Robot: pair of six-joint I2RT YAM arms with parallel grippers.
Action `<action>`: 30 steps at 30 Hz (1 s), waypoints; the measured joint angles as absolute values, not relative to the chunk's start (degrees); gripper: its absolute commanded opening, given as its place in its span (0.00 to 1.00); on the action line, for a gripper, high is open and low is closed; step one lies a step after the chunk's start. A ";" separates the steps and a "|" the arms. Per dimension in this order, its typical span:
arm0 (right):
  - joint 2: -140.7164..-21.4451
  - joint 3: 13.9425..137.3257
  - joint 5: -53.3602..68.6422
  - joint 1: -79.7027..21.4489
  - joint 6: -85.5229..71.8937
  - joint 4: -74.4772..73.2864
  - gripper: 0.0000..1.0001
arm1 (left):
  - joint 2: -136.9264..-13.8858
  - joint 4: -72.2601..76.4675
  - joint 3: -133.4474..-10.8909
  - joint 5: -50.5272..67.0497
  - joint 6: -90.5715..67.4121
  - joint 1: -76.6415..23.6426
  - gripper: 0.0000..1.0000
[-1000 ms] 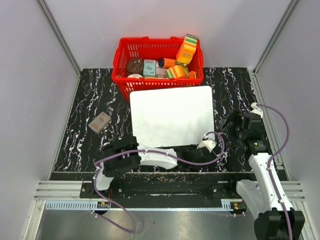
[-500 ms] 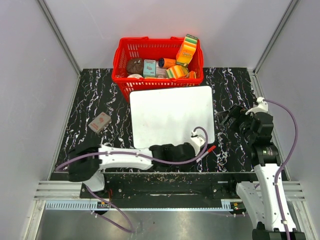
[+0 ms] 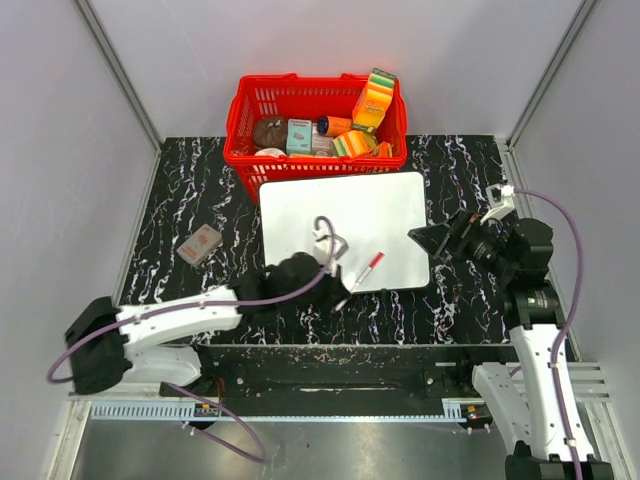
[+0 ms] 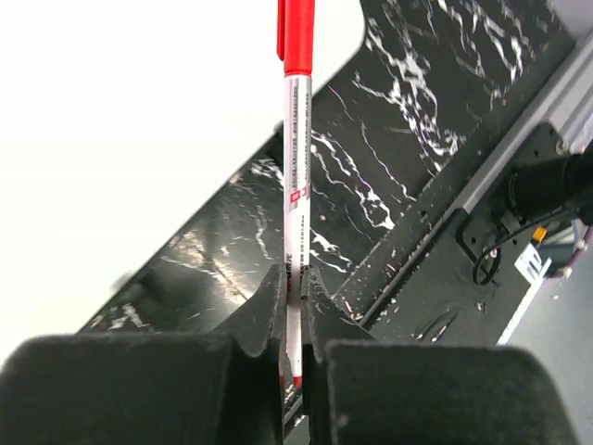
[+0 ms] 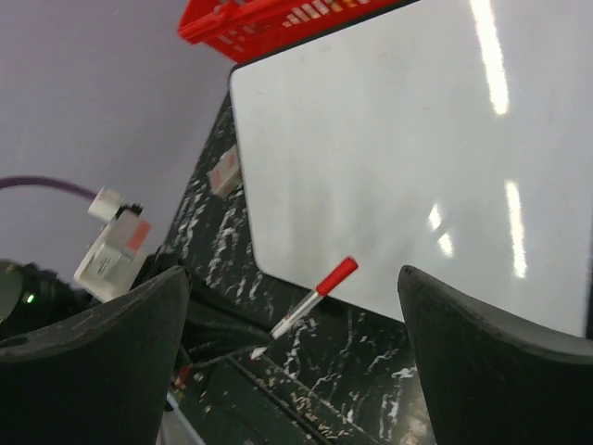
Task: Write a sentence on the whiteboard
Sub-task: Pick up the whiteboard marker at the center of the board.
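The whiteboard [image 3: 345, 225] lies flat in the middle of the black marbled table, and its surface looks blank; no sentence shows on it. My left gripper [image 3: 340, 292] is at the board's near edge, shut on a marker [image 3: 362, 275] whose red cap [image 3: 376, 260] sits over the board's lower right part. In the left wrist view the marker [image 4: 295, 185] runs straight out from between the pinched jaws, with the whiteboard [image 4: 139, 111] to its left. My right gripper [image 3: 428, 243] hovers open by the board's right edge. In its own view the marker [image 5: 315, 297] and whiteboard [image 5: 398, 158] show between the spread fingers.
A red basket [image 3: 245, 110] with several packaged goods stands just behind the board, touching its far edge. A small pinkish box [image 3: 198, 243] lies on the table to the left. Grey walls close in the table on three sides.
My left arm has swung out from the front edge and carried the marker up over the board's near right part. The right gripper has shifted left toward the board's right edge, still open.
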State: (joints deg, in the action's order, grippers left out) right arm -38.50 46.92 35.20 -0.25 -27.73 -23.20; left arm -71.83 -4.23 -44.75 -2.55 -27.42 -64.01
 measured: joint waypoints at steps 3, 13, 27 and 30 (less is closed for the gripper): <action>-39.29 42.61 43.40 -0.25 -34.81 -13.45 0.97 | -64.20 -4.73 -41.23 -1.74 -27.94 -60.29 0.00; -43.79 33.74 52.62 -10.79 -50.81 7.46 0.92 | -45.65 -7.97 -40.77 0.80 -28.12 -55.00 0.00; -55.55 33.85 42.59 -32.16 -53.82 20.43 0.65 | -47.48 -9.43 -43.81 7.01 -28.58 -55.00 0.00; -57.52 34.04 40.97 -33.56 -54.72 23.38 0.51 | -47.77 -9.43 -43.81 7.77 -28.80 -55.00 0.00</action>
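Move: The marker, already pinched near its tail by the left fingers, has its middle about 2 cm ahead, 2 cm right and 3 cm above the left hand. From the open right hand that middle lies some 15 cm left, 7 cm back and 13 cm lower. The whiteboard's middle is roughly 16 cm left of the right hand, 8 cm ahead and 28 cm below; the red basket's is some 23 cm left, 32 cm ahead and 24 cm below. Right hand swings about 17 cm left and back, fingers part-closing around the marker, which left raises 12 cm leftward. ##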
